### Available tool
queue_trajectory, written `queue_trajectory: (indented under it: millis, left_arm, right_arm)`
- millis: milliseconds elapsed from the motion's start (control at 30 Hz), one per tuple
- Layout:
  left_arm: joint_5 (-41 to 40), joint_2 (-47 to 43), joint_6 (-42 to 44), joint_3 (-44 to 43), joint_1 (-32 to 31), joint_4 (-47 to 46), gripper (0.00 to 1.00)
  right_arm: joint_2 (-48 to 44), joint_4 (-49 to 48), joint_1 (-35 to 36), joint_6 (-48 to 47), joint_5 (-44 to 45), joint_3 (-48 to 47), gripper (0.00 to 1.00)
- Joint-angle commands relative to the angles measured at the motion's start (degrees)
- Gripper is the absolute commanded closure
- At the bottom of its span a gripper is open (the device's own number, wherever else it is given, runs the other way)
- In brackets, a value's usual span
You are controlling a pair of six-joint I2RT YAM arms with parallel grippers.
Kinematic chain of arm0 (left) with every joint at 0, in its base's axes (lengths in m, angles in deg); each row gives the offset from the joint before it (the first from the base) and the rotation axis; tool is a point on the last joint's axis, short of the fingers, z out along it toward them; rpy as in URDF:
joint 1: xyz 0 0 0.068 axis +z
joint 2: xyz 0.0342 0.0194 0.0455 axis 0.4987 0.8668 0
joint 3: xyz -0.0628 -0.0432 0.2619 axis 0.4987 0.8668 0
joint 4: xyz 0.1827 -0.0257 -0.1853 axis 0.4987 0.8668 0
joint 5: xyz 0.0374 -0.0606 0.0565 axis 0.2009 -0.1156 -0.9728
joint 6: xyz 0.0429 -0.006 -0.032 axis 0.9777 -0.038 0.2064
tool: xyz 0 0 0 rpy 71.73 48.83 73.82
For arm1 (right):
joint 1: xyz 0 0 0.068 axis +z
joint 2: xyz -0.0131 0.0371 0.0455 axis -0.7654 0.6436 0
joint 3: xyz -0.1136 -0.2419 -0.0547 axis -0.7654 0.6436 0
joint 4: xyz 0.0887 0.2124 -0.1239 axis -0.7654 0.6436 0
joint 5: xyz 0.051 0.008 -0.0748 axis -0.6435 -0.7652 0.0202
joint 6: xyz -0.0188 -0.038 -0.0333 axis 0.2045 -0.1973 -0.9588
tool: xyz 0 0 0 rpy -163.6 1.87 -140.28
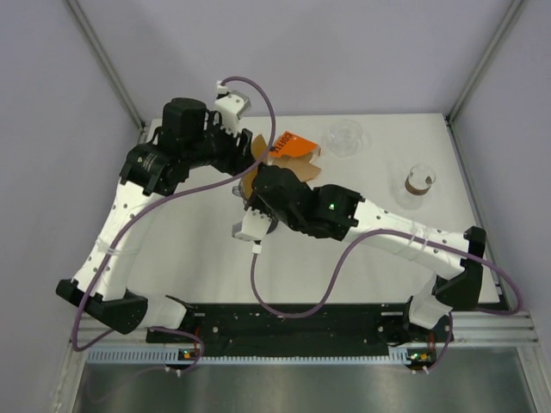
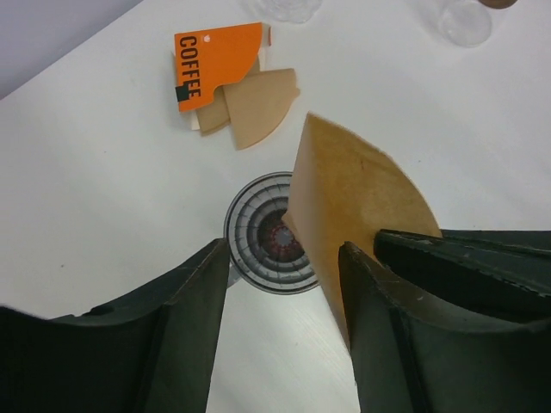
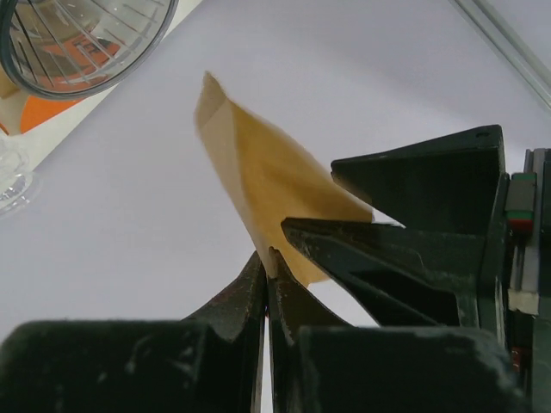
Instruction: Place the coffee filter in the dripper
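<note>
A brown paper coffee filter [image 2: 353,198] hangs in the air, pinched at its lower corner by my right gripper [image 3: 274,258], which is shut on it. Straight below, on the white table, stands the clear ribbed dripper [image 2: 267,237], also seen at the top left of the right wrist view [image 3: 77,43]. My left gripper [image 2: 284,248] is open above the dripper. Its right finger [image 2: 387,327] lies along the filter's edge and its left finger stands well clear. From above, both grippers meet at the filter [image 1: 254,163] and mostly hide the dripper.
An orange coffee filter package [image 2: 215,64] lies behind the dripper with several spare filters [image 2: 258,103] fanned out of it. A clear glass vessel [image 1: 344,138] stands at the back. A small glass jar [image 1: 419,182] sits to the right.
</note>
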State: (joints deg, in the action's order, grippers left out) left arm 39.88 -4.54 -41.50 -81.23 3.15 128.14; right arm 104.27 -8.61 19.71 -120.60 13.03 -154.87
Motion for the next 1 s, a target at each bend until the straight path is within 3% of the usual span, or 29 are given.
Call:
queue_trajectory:
  millis: [0, 100, 200, 300, 433, 467, 600, 733, 833, 967]
  left_arm:
    - [-4.7, -0.5, 2.0, 1.4, -0.4, -2.2, 0.51]
    - [-6.6, -1.0, 2.4, 2.1, -0.2, -1.9, 0.71]
    - [-7.3, -1.0, 2.6, 2.2, -0.3, -1.4, 0.80]
    - [-7.5, -1.0, 2.4, 2.4, -0.2, -1.2, 0.98]
    - [-8.8, -1.6, 1.8, 5.7, -0.3, -3.5, 1.00]
    - [-9.7, -1.7, 1.2, 6.6, -0.2, -4.2, 1.00]
    - [-9.2, -1.4, -0.9, 7.2, -0.2, -5.2, 1.00]
    - [-9.2, -1.1, -3.8, 5.5, -0.1, -5.2, 1.00]
    - [-9.5, -1.2, -6.7, 5.0, -0.1, -5.2, 1.00]
    - [-9.9, -0.9, -10.0, 4.1, -0.1, -5.3, 1.00]
  right_arm:
    - [-0.8, -2.2, 1.1, 0.3, 0.0, 0.8, 1.00]
    - [-2.0, -2.1, 1.0, 1.8, -1.3, 1.9, 1.00]
    - [-3.2, -1.8, 1.0, 3.3, -2.1, 3.6, 1.00]
    - [-3.9, -1.8, 1.0, 5.1, -2.8, 4.6, 1.00]
    - [-5.4, -3.4, 0.1, 15.9, -8.6, 5.2, 1.00]
    - [-6.0, -5.2, -0.2, 20.8, -11.6, 5.4, 0.93]
    - [-11.2, -14.0, -4.8, 41.5, -24.5, 5.9, 0.47]
    - [-18.4, -27.2, -9.7, 61.8, -31.4, 14.0, 0.25]
    - [-22.4, -35.8, -12.8, 80.3, -31.4, 18.7, 0.06]
    - [-19.6, -35.8, -13.0, 108.0, -19.8, 14.7, 0.03]
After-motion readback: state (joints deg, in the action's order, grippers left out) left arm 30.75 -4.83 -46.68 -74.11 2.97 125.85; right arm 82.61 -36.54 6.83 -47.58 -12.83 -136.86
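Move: The coffee filter, still pinched by the right hand, stands between the left hand's open fingers near its right finger, its middle about 2 cm ahead, 2 cm right and level. From the left hand the dripper on its pot is roughly 3 cm ahead, 2 cm right and 19 cm below; the spare filters lie some 19 cm ahead, 9 cm right and 32 cm down. From the right hand, the held filter's middle is about 2 cm ahead, 2 cm left and level; the dripper is roughly 4 cm ahead, 1 cm left and 19 cm below. The left hand shuts its fingers on the coffee filter, easing a little left and forward as they close, then sinks with it to end about 4 cm lower, nearer the dripper, while turning slightly counter-clockwise. The right hand keeps its pinch and sinks nearly 4 cm, and only once the left has closed does it open wide, let go and pull away about 10 cm up and 6 cm to the right, its wrist rolling left side up through some 90 degrees. ##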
